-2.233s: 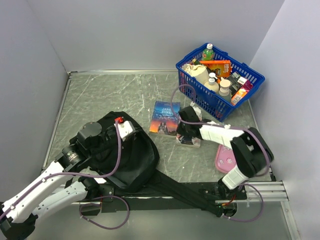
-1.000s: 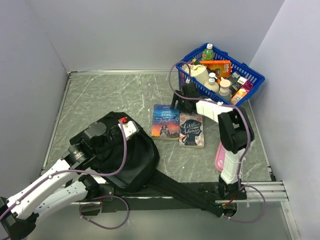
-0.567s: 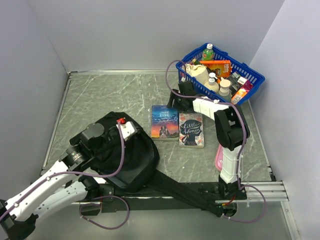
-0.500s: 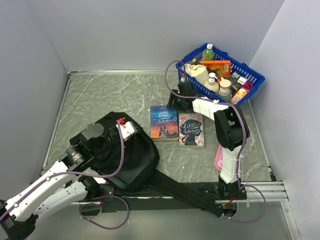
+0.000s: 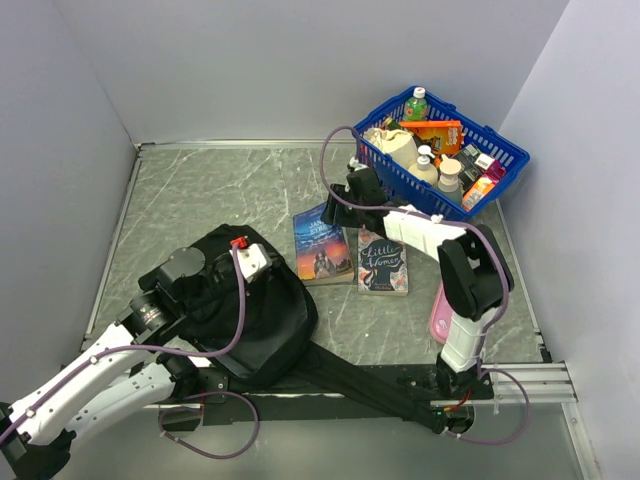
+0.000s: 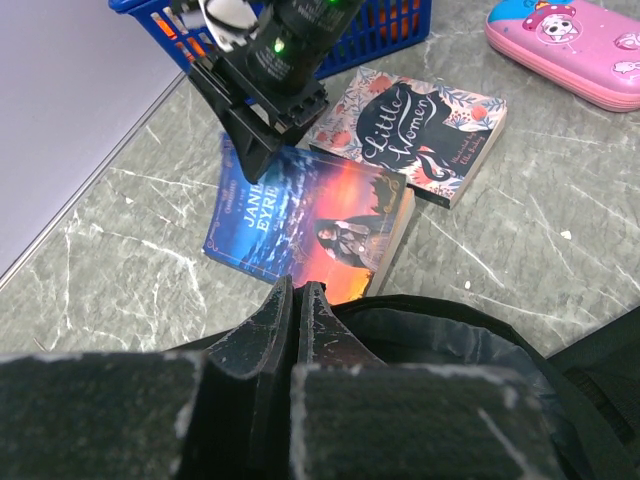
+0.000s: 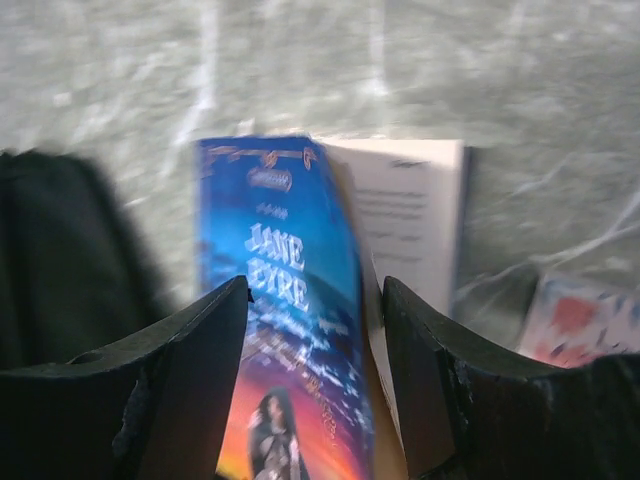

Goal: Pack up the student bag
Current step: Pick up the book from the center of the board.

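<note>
The student bag (image 5: 250, 320) (image 6: 450, 350) (image 7: 60, 250) lies black and soft at the near left, its mouth facing the books. My left gripper (image 5: 265, 272) (image 6: 297, 290) is shut on its rim. A blue Jane Eyre book (image 5: 322, 245) (image 6: 300, 215) (image 7: 290, 330) lies beside the bag, askew, its cover lifted off a white page. My right gripper (image 5: 335, 212) (image 6: 265, 150) (image 7: 315, 290) is open astride that cover at the book's far end. The left finger is at the cover and a small gap shows at the right finger. A Little Women book (image 5: 383, 266) (image 6: 410, 125) lies flat to the right.
A blue mesh basket (image 5: 440, 205) (image 6: 390, 25) full of bottles and packets stands at the back right, just behind the right gripper. A pink pencil case (image 5: 447, 315) (image 6: 570, 45) lies near the right arm. The bag's long straps (image 5: 380, 385) run along the near edge.
My right gripper has moved left from behind the two books onto Jane Eyre, and its jaws have opened. That book has slewed left with its cover raised. The left arm holds still.
</note>
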Motion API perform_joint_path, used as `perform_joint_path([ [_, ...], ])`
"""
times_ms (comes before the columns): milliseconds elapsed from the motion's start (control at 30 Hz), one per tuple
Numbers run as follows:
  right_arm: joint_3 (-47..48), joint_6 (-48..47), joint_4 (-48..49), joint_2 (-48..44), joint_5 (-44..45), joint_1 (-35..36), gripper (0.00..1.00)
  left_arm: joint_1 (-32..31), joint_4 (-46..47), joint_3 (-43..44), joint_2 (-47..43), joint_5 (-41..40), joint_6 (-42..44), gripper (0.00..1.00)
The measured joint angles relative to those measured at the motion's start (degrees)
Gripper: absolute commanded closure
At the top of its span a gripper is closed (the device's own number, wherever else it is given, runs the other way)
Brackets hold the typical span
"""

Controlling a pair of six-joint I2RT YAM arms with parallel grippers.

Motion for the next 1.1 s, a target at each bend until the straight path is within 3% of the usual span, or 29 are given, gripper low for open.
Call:
perform_joint_path([
  [267,-2.2,1.2,2.0,-2.5,-1.6,1.9,0.39,0.0,0.0,0.0,0.0,0.0,0.0,0.99],
  [400,-3.4,1.5,2.3,-2.2,-1.6,2.0,0.50,0.0,0.0,0.0,0.0,0.0,0.0,0.99],
  [600,-5.2,1.7,4.2,-2.2,-1.6,1.9,0.55,0.0,0.0,0.0,0.0,0.0,-0.3,0.99],
  [667,-5.2,1.7,4.2,-2.1,-1.9,1.9,0.71,0.0,0.0,0.0,0.0,0.0,-0.4,0.99],
  [700,-5.2,1.6,4.2,-2.1,-2.1,1.9,0.89,0.0,0.0,0.0,0.0,0.0,-0.5,0.99],
  [767,-5.2,1.8,4.0,-2.1,-2.9,1.9,1.00,0.0,0.0,0.0,0.0,0.0,-0.8,0.99],
  [1100,-0.9,0.9,-1.8,-2.1,-6.6,0.3,1.00,0.1,0.1,0.0,0.0,-0.3,-1.2,0.99],
])
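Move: The Jane Eyre book lies just under the open right hand, its middle some 7 cm back, about 4 cm to the left and roughly 4 cm below. From the right hand, Little Women is about 12 cm to the right and 12 cm back, and the blue basket's middle about 27 cm to the right and 17 cm ahead. From the left hand, the Jane Eyre book is some 15 cm ahead, 15 cm to the right and 20 cm below. The Jane Eyre book's front cover, already standing partly raised between the right hand's open fingers, is pinched near its right edge. The right hand lifts about 2 cm while easing back and left, sinks about as far again, then shuts its fingers on the cover and starts up by some 1.5 cm, hardly turning. ##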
